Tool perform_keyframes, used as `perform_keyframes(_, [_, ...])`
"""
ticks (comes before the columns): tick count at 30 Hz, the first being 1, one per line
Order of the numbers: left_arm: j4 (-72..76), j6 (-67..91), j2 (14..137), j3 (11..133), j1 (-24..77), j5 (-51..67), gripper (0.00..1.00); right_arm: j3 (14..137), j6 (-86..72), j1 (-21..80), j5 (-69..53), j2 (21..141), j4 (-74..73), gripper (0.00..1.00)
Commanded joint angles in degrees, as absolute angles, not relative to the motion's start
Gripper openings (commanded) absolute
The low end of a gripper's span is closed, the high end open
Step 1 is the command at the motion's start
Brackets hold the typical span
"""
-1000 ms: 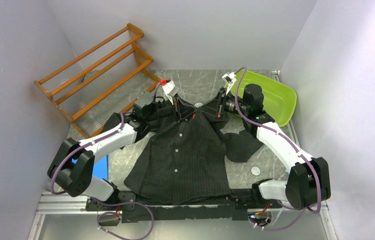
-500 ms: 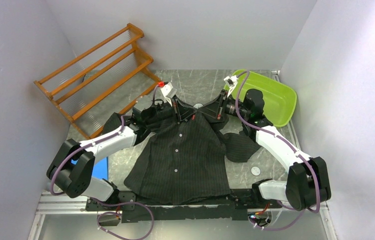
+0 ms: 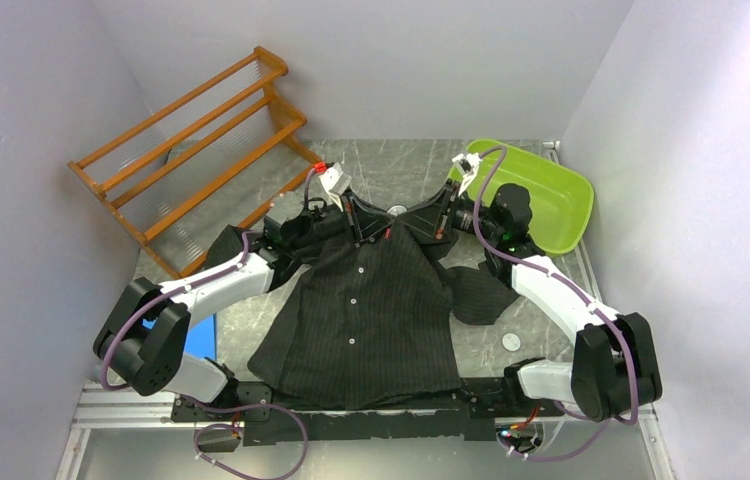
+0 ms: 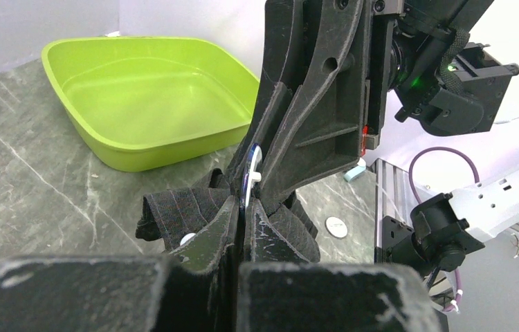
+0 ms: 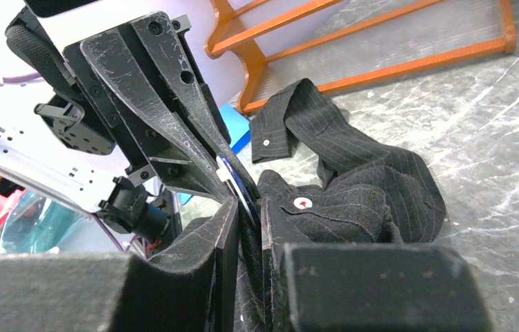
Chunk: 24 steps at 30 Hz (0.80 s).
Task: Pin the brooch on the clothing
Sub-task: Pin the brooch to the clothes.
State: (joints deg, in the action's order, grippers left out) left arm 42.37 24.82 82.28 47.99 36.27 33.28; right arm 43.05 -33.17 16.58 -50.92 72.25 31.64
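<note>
The clothing, a black pinstriped shirt, is held up off the table by the grippers with its collar at the far end. Both grippers meet tip to tip over the collar. My left gripper is shut on the brooch, a thin blue-edged disc with a white clip, held edge-on between its fingertips. The brooch also shows in the right wrist view, pressed against the fabric. My right gripper is shut on a fold of the clothing near its small red chest mark. In the top view the left gripper and right gripper almost touch.
A green tub stands at the back right, just behind the right wrist. A wooden rack leans at the back left. A small white disc lies right of the shirt, and a blue flat item lies near the left arm's base.
The right wrist has turned slightly at the collar, the left wrist staying still. Both grips look unchanged.
</note>
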Motion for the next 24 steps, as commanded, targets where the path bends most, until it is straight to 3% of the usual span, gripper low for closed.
perform_keyframes(1, [46.6, 26.2, 81.3, 47.6, 37.6, 37.3, 0.03, 42.0, -35.6, 14.6, -44.7, 71.5, 40.1, 0.0])
perform_keyframes(4, [46.4, 26.1, 81.4, 47.6, 37.6, 37.2, 0.03, 41.1, -36.9, 14.6, -45.0, 71.5, 43.0, 0.0])
perform_keyframes(10, [46.5, 26.1, 81.4, 47.6, 37.6, 37.3, 0.03, 39.7, -39.1, 14.4, -46.7, 71.5, 49.4, 0.61])
perform_keyframes(13, [46.3, 26.0, 81.3, 47.8, 37.6, 37.5, 0.03, 38.2, -40.0, 14.2, -46.0, 70.8, 52.3, 0.76])
perform_keyframes(24, [38.9, 19.8, 80.2, 48.9, 37.6, 36.3, 0.03, 37.9, -38.0, 13.8, -44.4, 69.1, 49.4, 0.88])
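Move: The brooch stands on edge, held between the two grippers with pinched-up cloth. From the left hand it is about 2 cm to the right, 1 cm ahead and 1 cm up; from the right hand, about 2 cm to the left, 1 cm ahead and 1 cm up. The shirt's red tag is some 2 cm back, 1 cm right and 3 cm below the left hand. The green tub is roughly 28 cm right, 12 cm ahead and 22 cm below the right hand. Open the right gripper wide to release the brooch, and draw it off about 3 cm to the right and up, with a little forward, swinging it a few degrees clockwise until its fingers stand clear. Keep the left gripper shut on cloth and brooch, letting it ease back about 1.5 cm. ##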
